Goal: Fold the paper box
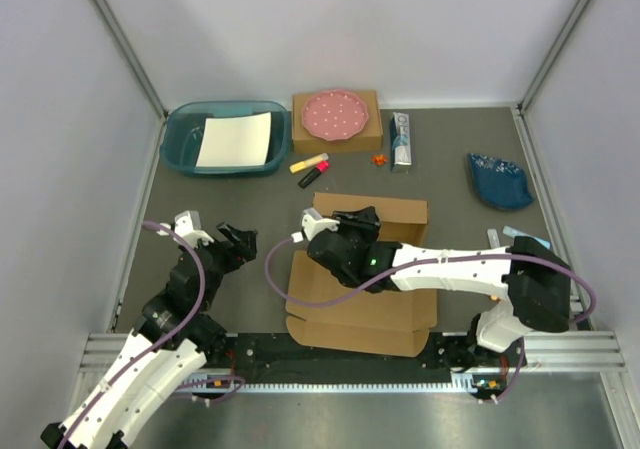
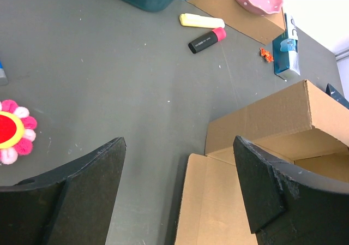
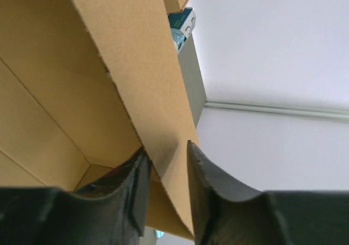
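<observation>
The paper box (image 1: 360,314) lies half open on the grey table in front of the arm bases, with its back wall standing up. My right gripper (image 1: 360,219) reaches over the box to the middle of that wall. In the right wrist view a brown flap of the paper box (image 3: 125,54) passes between the two fingers, and the right gripper (image 3: 166,147) is closing on it. My left gripper (image 1: 240,237) hovers just left of the box, open and holding nothing. In the left wrist view the left gripper (image 2: 179,141) frames the left edge of the paper box (image 2: 272,114).
A teal basin (image 1: 180,149) holding white paper sits at the back left. Beside it a small brown box (image 1: 366,104) carries a pink dotted plate. A yellow marker (image 1: 308,162), a black-and-pink marker (image 1: 314,175) and a blue carton (image 1: 401,141) lie behind the box. A blue dish (image 1: 500,181) is at right.
</observation>
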Controlling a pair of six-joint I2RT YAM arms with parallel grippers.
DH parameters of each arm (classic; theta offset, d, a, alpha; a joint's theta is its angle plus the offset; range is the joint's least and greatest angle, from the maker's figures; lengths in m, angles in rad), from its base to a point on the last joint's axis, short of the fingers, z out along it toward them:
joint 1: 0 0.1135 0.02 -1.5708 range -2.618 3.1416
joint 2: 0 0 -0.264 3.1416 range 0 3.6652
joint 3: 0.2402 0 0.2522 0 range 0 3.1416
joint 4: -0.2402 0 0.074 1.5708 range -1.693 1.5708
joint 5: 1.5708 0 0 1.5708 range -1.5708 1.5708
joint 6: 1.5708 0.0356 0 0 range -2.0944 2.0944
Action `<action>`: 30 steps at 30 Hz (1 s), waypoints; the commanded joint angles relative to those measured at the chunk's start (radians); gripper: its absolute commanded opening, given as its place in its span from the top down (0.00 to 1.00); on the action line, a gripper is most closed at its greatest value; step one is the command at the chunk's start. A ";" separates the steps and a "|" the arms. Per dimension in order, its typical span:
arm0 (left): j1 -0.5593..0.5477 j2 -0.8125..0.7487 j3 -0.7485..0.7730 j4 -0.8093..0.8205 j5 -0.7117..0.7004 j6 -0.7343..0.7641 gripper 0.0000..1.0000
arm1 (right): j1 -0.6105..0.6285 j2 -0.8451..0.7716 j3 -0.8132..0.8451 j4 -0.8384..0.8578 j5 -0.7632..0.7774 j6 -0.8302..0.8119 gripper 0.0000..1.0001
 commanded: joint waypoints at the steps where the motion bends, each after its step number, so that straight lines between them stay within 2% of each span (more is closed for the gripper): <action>1: 0.005 -0.007 -0.009 0.026 -0.019 0.015 0.15 | -0.015 -0.002 -0.020 0.058 0.030 -0.031 0.72; 8: 0.003 -0.009 -0.003 0.026 -0.025 0.028 0.14 | -0.021 -0.005 -0.040 0.077 0.017 -0.067 0.84; 12: 0.005 -0.010 0.008 0.025 -0.039 0.036 0.14 | -0.022 -0.010 -0.033 0.077 0.039 -0.079 1.00; 18: 0.003 0.002 0.109 0.052 -0.117 0.090 0.11 | -0.028 -0.128 0.000 0.066 0.080 -0.114 1.00; 21: 0.003 0.034 0.196 0.094 -0.143 0.140 0.10 | -0.064 -0.218 0.029 -0.003 0.077 -0.075 1.00; 24: 0.003 0.080 0.280 0.118 -0.151 0.176 0.10 | -0.131 -0.280 0.125 -0.185 0.019 0.083 1.00; 25: 0.003 0.091 0.297 0.134 -0.155 0.182 0.10 | -0.162 -0.288 0.209 -0.261 -0.007 0.217 1.00; 26: 0.003 0.109 0.328 0.143 -0.159 0.189 0.10 | -0.192 -0.286 0.260 -0.414 -0.045 0.302 1.00; 27: 0.003 0.115 0.339 0.149 -0.162 0.209 0.10 | -0.278 -0.283 0.312 -0.501 -0.150 0.390 1.00; 28: 0.003 0.121 0.351 0.161 -0.175 0.217 0.10 | -0.330 -0.282 0.396 -0.561 -0.215 0.556 1.00; 29: 0.005 0.127 0.371 0.164 -0.180 0.232 0.10 | -0.381 -0.283 0.424 -0.602 -0.286 0.629 1.00; 30: 0.003 0.129 0.379 0.169 -0.186 0.242 0.09 | -0.509 -0.289 0.440 -0.654 -0.455 0.689 1.00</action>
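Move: The right hand already has the upper edge of the box's far wall between its half-open fingers, about 1 cm ahead at finger height. About 15 cm lower on the table, the black marker lies some 12 cm ahead and 11 cm left, and the orange knot 14 cm ahead and 5 cm right. From the empty left hand the wall edge is about 25 cm right, 5 cm ahead and roughly level. The right fingers shut on the cardboard edge, pinching it while the hand stays almost in place; then, shut, they lift it faster and faster, about 12 cm up and 9 cm right with a little forward at the end, the hand's left side rolling up some 30 degrees. Late on, the empty left hand rises about 15 cm, wide open, its fingers tipping upward. ##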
